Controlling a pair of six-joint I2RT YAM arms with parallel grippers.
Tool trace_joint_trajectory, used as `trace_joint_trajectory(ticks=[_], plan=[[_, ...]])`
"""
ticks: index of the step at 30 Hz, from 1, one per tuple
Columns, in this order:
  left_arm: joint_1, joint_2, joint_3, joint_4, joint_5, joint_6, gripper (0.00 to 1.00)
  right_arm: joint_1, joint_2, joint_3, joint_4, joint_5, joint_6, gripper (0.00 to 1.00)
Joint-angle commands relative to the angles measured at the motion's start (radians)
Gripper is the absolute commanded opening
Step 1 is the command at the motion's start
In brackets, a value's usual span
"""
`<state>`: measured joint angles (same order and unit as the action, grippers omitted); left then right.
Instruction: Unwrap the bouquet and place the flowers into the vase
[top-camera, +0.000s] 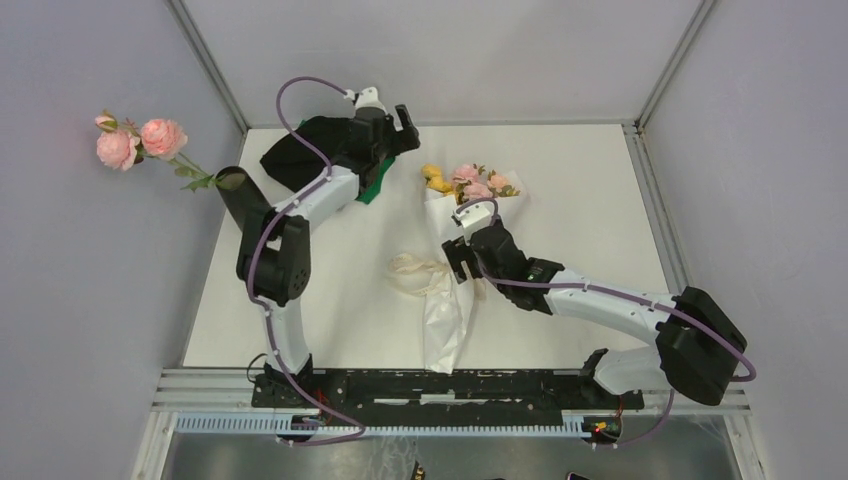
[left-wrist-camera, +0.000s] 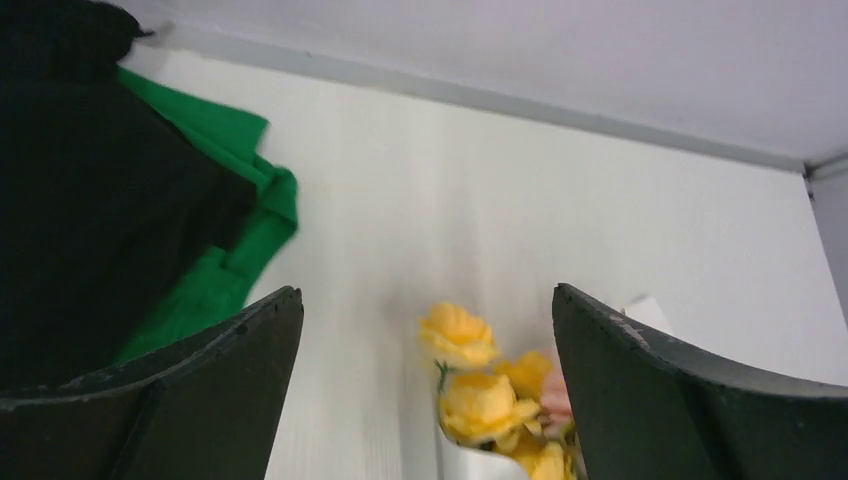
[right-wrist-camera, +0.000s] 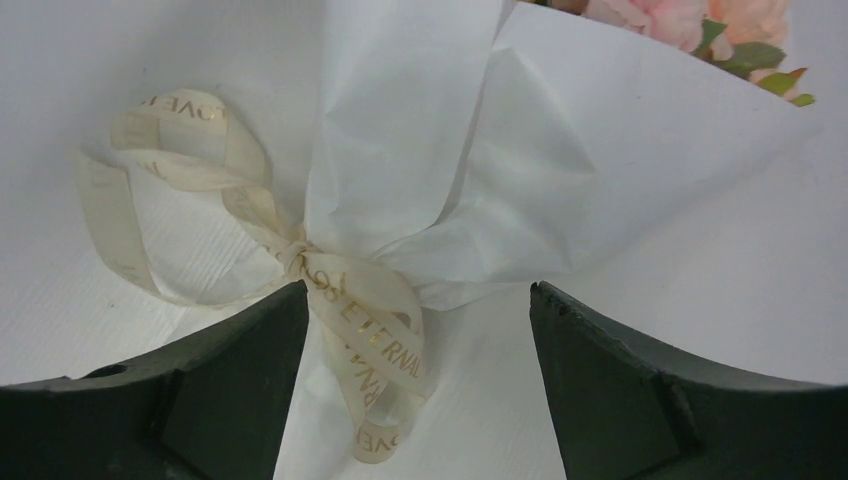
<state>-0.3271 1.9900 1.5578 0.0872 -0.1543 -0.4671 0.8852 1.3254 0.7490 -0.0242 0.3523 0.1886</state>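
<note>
The bouquet (top-camera: 450, 250) lies on the table's middle, heads toward the back. Its yellow and pink flowers (top-camera: 470, 183) poke out of white paper (top-camera: 443, 330), tied with a cream ribbon (top-camera: 412, 272). My right gripper (top-camera: 458, 262) hovers open over the tie; the ribbon's knot (right-wrist-camera: 296, 256) and printed tail (right-wrist-camera: 375, 340) lie below its fingers (right-wrist-camera: 418, 290), ungripped. My left gripper (top-camera: 400, 125) stands open at the back, empty, with yellow roses (left-wrist-camera: 470, 400) seen between its fingers (left-wrist-camera: 428, 300). The black vase (top-camera: 245, 200) stands at the left edge.
A black-and-green cloth heap (top-camera: 310, 150) lies at the back left under the left arm, also in the left wrist view (left-wrist-camera: 120, 200). A separate stem of pink roses (top-camera: 135, 140) sticks out of the vase over the left edge. Enclosure walls ring the table.
</note>
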Motion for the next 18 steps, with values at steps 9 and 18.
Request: trace_joint_trajectory(ticks=[9, 18], plan=[[0.023, 0.163, -0.015, -0.173, 0.048, -0.080, 1.00, -0.015, -0.036, 0.021, 0.053, 0.155, -0.050, 0.87], [0.112, 0.276, 0.102, -0.232, 0.084, -0.079, 1.00, -0.018, -0.061, -0.014, 0.049, 0.135, -0.045, 0.87]])
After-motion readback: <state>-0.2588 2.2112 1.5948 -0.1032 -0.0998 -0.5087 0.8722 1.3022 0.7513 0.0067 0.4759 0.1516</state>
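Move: The left hand hangs open some 17 cm above the cloth: the green part is about 5 cm back and 3 cm to its left, the black part 2 cm back and 17 cm left, and the yellow roses of the bouquet 9 cm back and 13 cm right. From the open right hand, the ribbon knot is about 6 cm left, level ahead and 9 cm below; the flower heads are roughly 20 cm straight ahead. The left hand eases back and slightly right, then drops about 15 cm to the green edge of the cloth, its fingers tipping down some 20 degrees, and once low drifts left over that edge, staying wide open. Meanwhile the right hand, fingers open, backs off from the ribbon knot by about 2 cm each up, forward and right, its fingers turning slightly clockwise and tipping up a little. ##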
